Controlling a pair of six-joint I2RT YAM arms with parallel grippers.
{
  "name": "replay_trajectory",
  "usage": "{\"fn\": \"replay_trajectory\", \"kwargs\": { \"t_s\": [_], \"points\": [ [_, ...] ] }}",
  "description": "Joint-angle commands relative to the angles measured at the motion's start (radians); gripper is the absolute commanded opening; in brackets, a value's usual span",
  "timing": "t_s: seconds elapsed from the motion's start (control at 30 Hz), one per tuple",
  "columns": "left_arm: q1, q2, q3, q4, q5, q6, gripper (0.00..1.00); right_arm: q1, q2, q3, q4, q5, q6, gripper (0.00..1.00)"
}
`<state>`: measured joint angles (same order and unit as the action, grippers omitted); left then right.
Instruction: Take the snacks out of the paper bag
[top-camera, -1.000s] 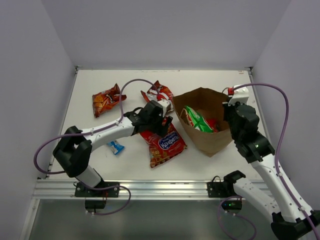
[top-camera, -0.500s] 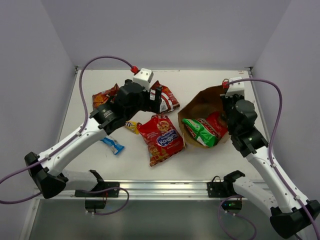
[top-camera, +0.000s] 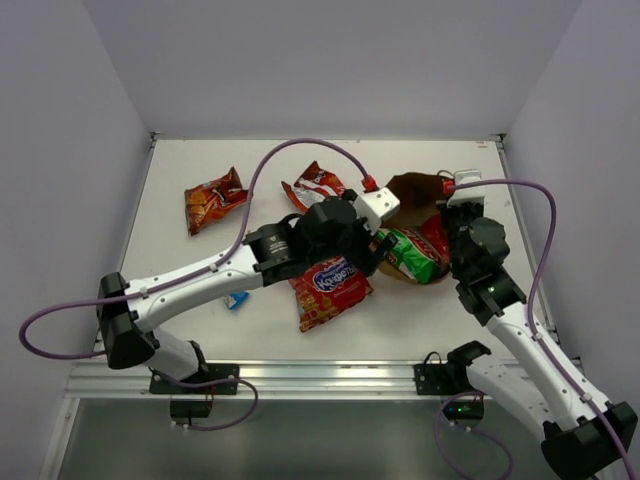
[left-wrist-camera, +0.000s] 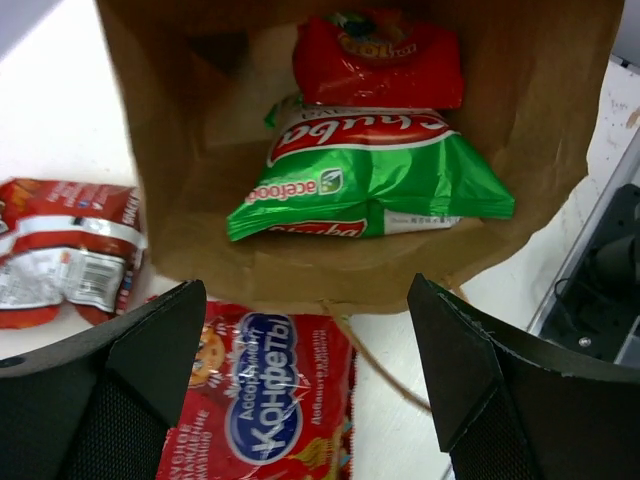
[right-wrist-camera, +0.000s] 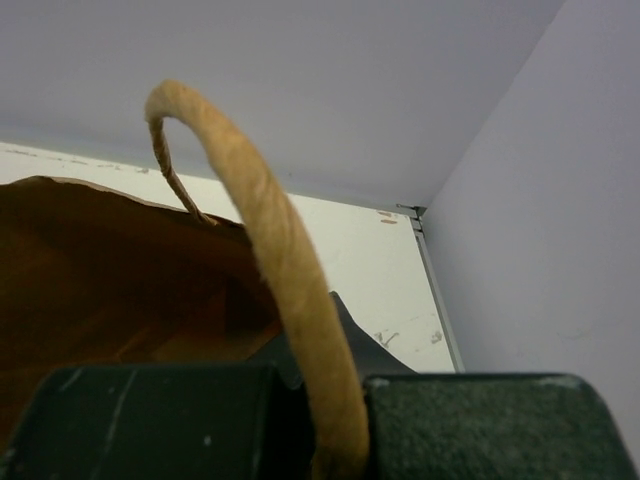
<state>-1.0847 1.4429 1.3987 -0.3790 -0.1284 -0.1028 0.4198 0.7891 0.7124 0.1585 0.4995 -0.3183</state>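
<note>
The brown paper bag (top-camera: 412, 189) lies tipped with its mouth toward the left. My right gripper (right-wrist-camera: 335, 420) is shut on its twisted handle (right-wrist-camera: 290, 270), at the bag's right side (top-camera: 457, 214). Inside the bag lie a green-white chip bag (left-wrist-camera: 370, 180) and, behind it, a red packet (left-wrist-camera: 380, 60). My left gripper (left-wrist-camera: 310, 340) is open just in front of the bag's mouth, above the red candy bag (left-wrist-camera: 265, 400), with nothing between its fingers (left-wrist-camera: 150, 350). In the top view it sits at the bag's opening (top-camera: 375, 250).
Out on the table lie the red candy bag (top-camera: 330, 285), a red packet (top-camera: 315, 184), an orange-red chip bag (top-camera: 212, 199) and a small blue bar (top-camera: 236, 298). The bag's second handle (left-wrist-camera: 385, 365) trails on the table. Walls enclose the table on three sides.
My left arm left the candy bag, swung up toward the back and came round to the bag's mouth. The right gripper has tipped the bag further over, mouth to the left.
</note>
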Motion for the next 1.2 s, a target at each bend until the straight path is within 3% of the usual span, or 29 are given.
{"fn": "replay_trajectory", "kwargs": {
  "t_s": [0.0, 0.2, 0.33, 0.5, 0.67, 0.87, 1.17],
  "points": [
    [-0.011, 0.084, 0.129, 0.075, -0.045, -0.092, 0.89, 0.002, -0.021, -0.01, 0.081, 0.0, 0.021, 0.0],
    [-0.023, 0.123, 0.119, 0.127, -0.094, -0.504, 0.91, 0.013, -0.033, -0.007, 0.059, 0.065, 0.06, 0.0],
    [-0.035, 0.125, 0.057, 0.184, -0.149, -0.678, 0.93, 0.019, -0.051, -0.008, 0.036, 0.073, 0.088, 0.0],
    [-0.034, 0.201, 0.101, 0.054, -0.195, -0.877, 0.95, 0.033, -0.085, 0.002, 0.003, 0.071, 0.105, 0.0],
    [-0.037, 0.223, 0.05, 0.015, -0.126, -1.009, 0.94, 0.04, -0.106, 0.007, -0.023, 0.076, 0.111, 0.0],
    [-0.078, 0.212, -0.012, -0.003, -0.14, -1.121, 0.92, 0.048, -0.114, 0.009, -0.048, 0.073, 0.127, 0.0],
    [-0.067, 0.284, 0.062, -0.02, -0.229, -1.12, 0.91, 0.053, -0.122, 0.012, -0.073, 0.051, 0.174, 0.0]
  ]
}}
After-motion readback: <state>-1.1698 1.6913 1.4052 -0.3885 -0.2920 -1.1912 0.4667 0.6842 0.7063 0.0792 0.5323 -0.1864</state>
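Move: Inside the bag's mouth, the green snack pack lies about 12 cm to the right of the left hand, some 5 cm ahead and roughly 13 cm below. A small red pack sits behind it, about 15 cm right of the hand and 8 cm ahead, at a similar depth. The big red candy pack lies on the table, 6 cm left of the hand, 2 cm back and some 26 cm down. From the right hand, the green pack is about 6 cm left, 5 cm back and 17 cm below. Reaching for the green pack with its fingers kept wide open, the left hand first slides about 5 cm right, then sinks some 9 cm into the bag's mouth, easing back slightly. Meanwhile it rolls over 50 degrees, counter-clockwise looking along the fingers, and tips them further down. The right hand, still shut on the bag's handle side, draws back about 2 cm. ##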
